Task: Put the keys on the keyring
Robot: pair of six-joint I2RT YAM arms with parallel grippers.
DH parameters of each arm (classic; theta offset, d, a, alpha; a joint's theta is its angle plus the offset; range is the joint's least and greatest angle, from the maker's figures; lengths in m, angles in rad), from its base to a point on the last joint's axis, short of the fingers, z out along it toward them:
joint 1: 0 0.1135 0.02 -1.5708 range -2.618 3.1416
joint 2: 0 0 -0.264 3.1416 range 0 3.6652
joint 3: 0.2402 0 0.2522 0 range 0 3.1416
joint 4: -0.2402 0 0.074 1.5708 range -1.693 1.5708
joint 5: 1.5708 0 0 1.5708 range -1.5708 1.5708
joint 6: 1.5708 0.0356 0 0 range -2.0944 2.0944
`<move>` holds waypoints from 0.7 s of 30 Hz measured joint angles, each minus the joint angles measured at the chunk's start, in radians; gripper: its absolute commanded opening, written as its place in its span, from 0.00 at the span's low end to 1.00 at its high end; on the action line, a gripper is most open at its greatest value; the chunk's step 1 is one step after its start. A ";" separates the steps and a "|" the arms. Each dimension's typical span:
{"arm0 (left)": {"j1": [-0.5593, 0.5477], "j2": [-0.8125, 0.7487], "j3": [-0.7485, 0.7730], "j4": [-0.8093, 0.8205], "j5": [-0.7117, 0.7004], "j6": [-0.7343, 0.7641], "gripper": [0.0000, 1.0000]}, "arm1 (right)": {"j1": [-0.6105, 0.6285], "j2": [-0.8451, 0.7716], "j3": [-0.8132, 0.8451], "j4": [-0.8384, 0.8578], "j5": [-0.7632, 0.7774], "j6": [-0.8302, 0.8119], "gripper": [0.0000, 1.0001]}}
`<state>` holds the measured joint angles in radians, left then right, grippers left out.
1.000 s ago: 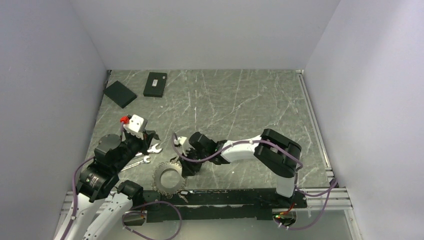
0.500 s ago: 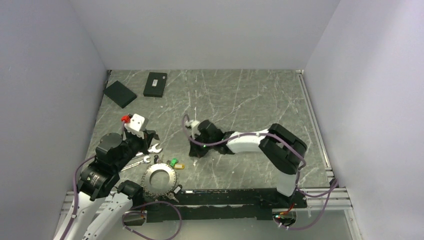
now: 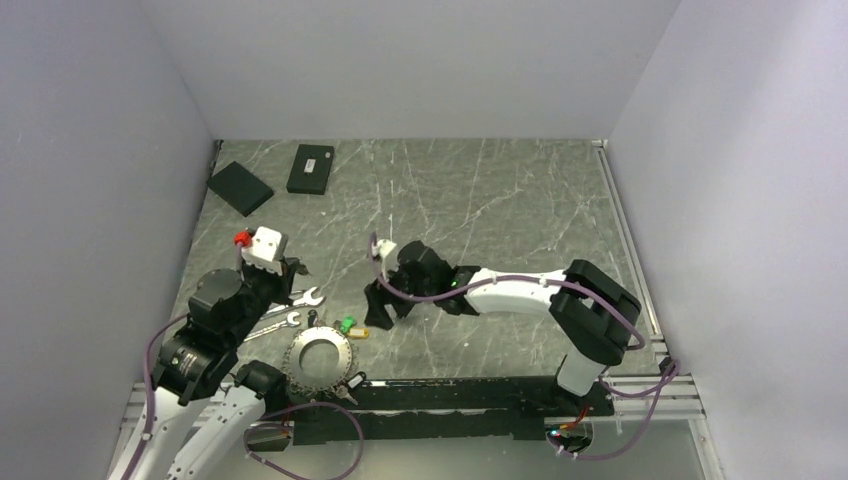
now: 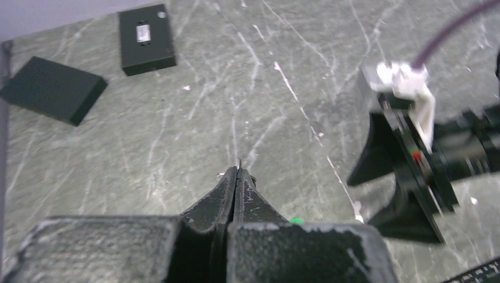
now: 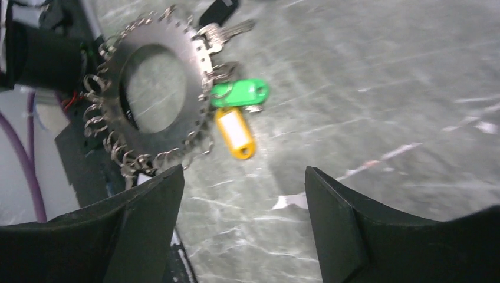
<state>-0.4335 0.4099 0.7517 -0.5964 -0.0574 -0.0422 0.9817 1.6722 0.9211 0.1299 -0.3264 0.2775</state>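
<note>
The keyring (image 3: 320, 362) is a dark toothed ring lying flat near the table's front edge, with a fringe of small keys (image 5: 227, 30), a green tag (image 3: 347, 324) and a yellow tag (image 3: 358, 333). The right wrist view shows the ring (image 5: 191, 65), the green tag (image 5: 239, 93) and the yellow tag (image 5: 236, 134). My right gripper (image 3: 385, 305) (image 5: 243, 171) is open and empty, just right of the tags and above the table. My left gripper (image 3: 295, 270) (image 4: 237, 171) is shut, up-left of the ring; a thin metal sliver (image 4: 239, 161) pokes out between its tips.
Two silver wrenches (image 3: 300, 297) (image 3: 275, 322) lie under my left gripper. Two flat black boxes (image 3: 240, 187) (image 3: 311, 168) sit at the back left, and show in the left wrist view (image 4: 52, 89) (image 4: 146, 39). A black rail (image 3: 450, 385) runs along the front edge.
My right gripper left the keyring, rose away, then swung back down-left towards the tags, open. The ring shifted slightly left and its tags came into view. My left gripper lifted slightly.
</note>
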 measured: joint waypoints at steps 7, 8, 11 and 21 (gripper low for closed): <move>0.014 -0.103 0.000 -0.011 -0.162 -0.006 0.00 | 0.155 0.102 0.145 -0.117 0.132 0.017 1.00; 0.016 -0.119 0.000 -0.013 -0.180 -0.008 0.00 | 0.182 0.132 0.198 -0.153 0.181 0.016 1.00; 0.023 -0.158 0.001 -0.015 -0.222 -0.014 0.00 | 0.259 0.242 0.369 -0.241 0.327 0.015 1.00; 0.039 -0.231 0.007 -0.029 -0.312 -0.049 0.00 | 0.388 0.475 0.612 -0.439 0.631 0.013 0.98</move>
<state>-0.3946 0.1791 0.7589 -0.6250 -0.3695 -0.0914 1.3701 2.1471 1.5333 -0.3092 0.3050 0.2905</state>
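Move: Down and to the left of the right hand, the metal keyring's middle lies about 14 cm left, 8 cm back and 7 cm below. Also at table height, the green tag is some 8 cm left and 1 cm back, the yellow tag 6 cm left and 3 cm back, and the black tag 15 cm straight left. From the left hand, the keyring's middle is roughly 8 cm back, 3 cm right and 24 cm below. Swinging left about 10 cm towards the keyring, the empty right hand first slips back some 4 cm, opens its fingers fully, then drops about 6 cm while tipping them more steeply down, to straddle the forward-right rim by the green tag. The left hand, fingers still shut, clears away leftward and up, turning some 20 degrees counter-clockwise. ##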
